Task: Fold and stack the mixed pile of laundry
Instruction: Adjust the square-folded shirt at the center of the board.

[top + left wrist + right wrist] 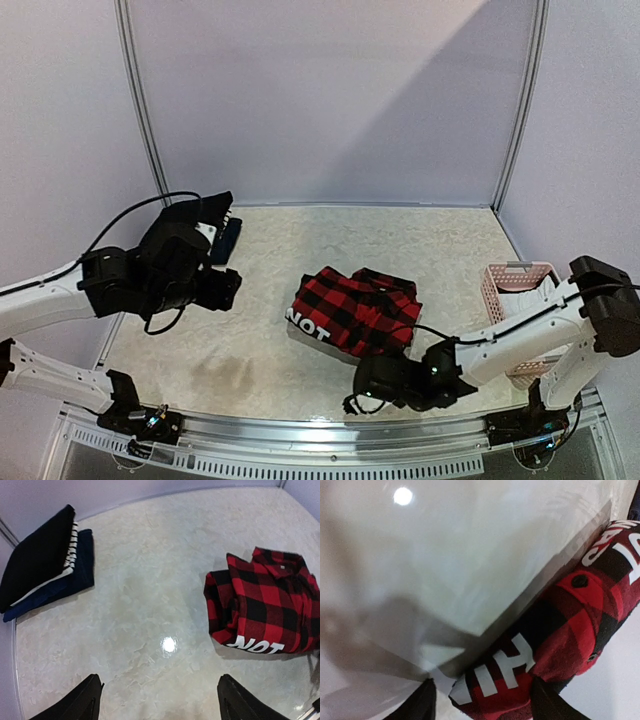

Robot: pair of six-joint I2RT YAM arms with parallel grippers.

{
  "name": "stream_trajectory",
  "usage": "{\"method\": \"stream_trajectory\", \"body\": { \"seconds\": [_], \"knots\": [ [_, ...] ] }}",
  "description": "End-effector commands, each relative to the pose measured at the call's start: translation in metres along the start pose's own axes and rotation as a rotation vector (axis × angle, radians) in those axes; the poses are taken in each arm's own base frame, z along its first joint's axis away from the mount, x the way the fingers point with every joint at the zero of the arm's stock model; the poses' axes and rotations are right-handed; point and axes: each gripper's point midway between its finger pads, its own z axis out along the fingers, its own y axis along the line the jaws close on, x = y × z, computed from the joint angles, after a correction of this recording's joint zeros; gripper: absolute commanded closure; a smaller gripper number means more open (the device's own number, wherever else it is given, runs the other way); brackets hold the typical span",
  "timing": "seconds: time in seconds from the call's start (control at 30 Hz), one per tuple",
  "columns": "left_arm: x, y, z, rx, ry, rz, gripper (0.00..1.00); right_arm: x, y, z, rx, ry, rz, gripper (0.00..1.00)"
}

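A folded red-and-black plaid shirt [355, 310] with white lettering lies mid-table, also seen in the left wrist view [265, 605]. My right gripper [378, 385] sits low at its near edge. In the right wrist view the right gripper [482, 705] is open, its jaws apart around the shirt's lettered corner [520, 670], and a gap shows beside the left finger [420, 705]. My left gripper [160, 700] hovers open over bare table to the shirt's left [225, 288]. A folded stack of black and navy clothes [45, 560] lies at the far left [228, 240].
A pink slatted basket [500, 285] stands at the right edge with a white garment [542, 295] in it. Pale walls close the back and sides. A metal rail [330, 435] runs along the near edge.
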Motion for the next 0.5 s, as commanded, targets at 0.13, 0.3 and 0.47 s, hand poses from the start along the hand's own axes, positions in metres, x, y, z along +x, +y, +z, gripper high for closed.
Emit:
{"method": "stream_trajectory", "body": {
  "seconds": [0.13,0.3,0.47],
  "knots": [
    [-0.007,-0.068,0.040,0.169,0.190,0.012,0.18,0.039,-0.009,-0.056,-0.099,-0.050,0.222,0.04],
    [-0.034,-0.100,0.061,0.219,0.213,-0.093,0.18,0.050,-0.011,-0.070,-0.290,-0.151,0.475,0.01],
    [-0.068,-0.133,0.106,0.280,0.231,-0.123,0.26,0.088,-0.051,-0.074,-0.398,-0.236,0.835,0.01]
  ]
}}
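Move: The square-folded shirt's middle lies about 10 cm ahead of the left gripper, 26 cm to its right and some 19 cm below it; the dark clothes stack is roughly 33 cm ahead and 18 cm left of that gripper. From the right gripper, low at the shirt's near right corner, the shirt's middle is about 14 cm ahead, 7 cm left and just below, while the pink basket is some 17 cm ahead and 39 cm right. Lift the right gripper clear of the shirt's near right corner, easing a few centimetres right and then climbing to about 8 cm higher, opening the fingers wide while the wrist turns some 20 degrees clockwise and tips steeper down. Meanwhile sweep the open left gripper about 14 cm right and 6 cm forward towards the shirt, dipping slightly before it recovers, fingers tilting further down. ##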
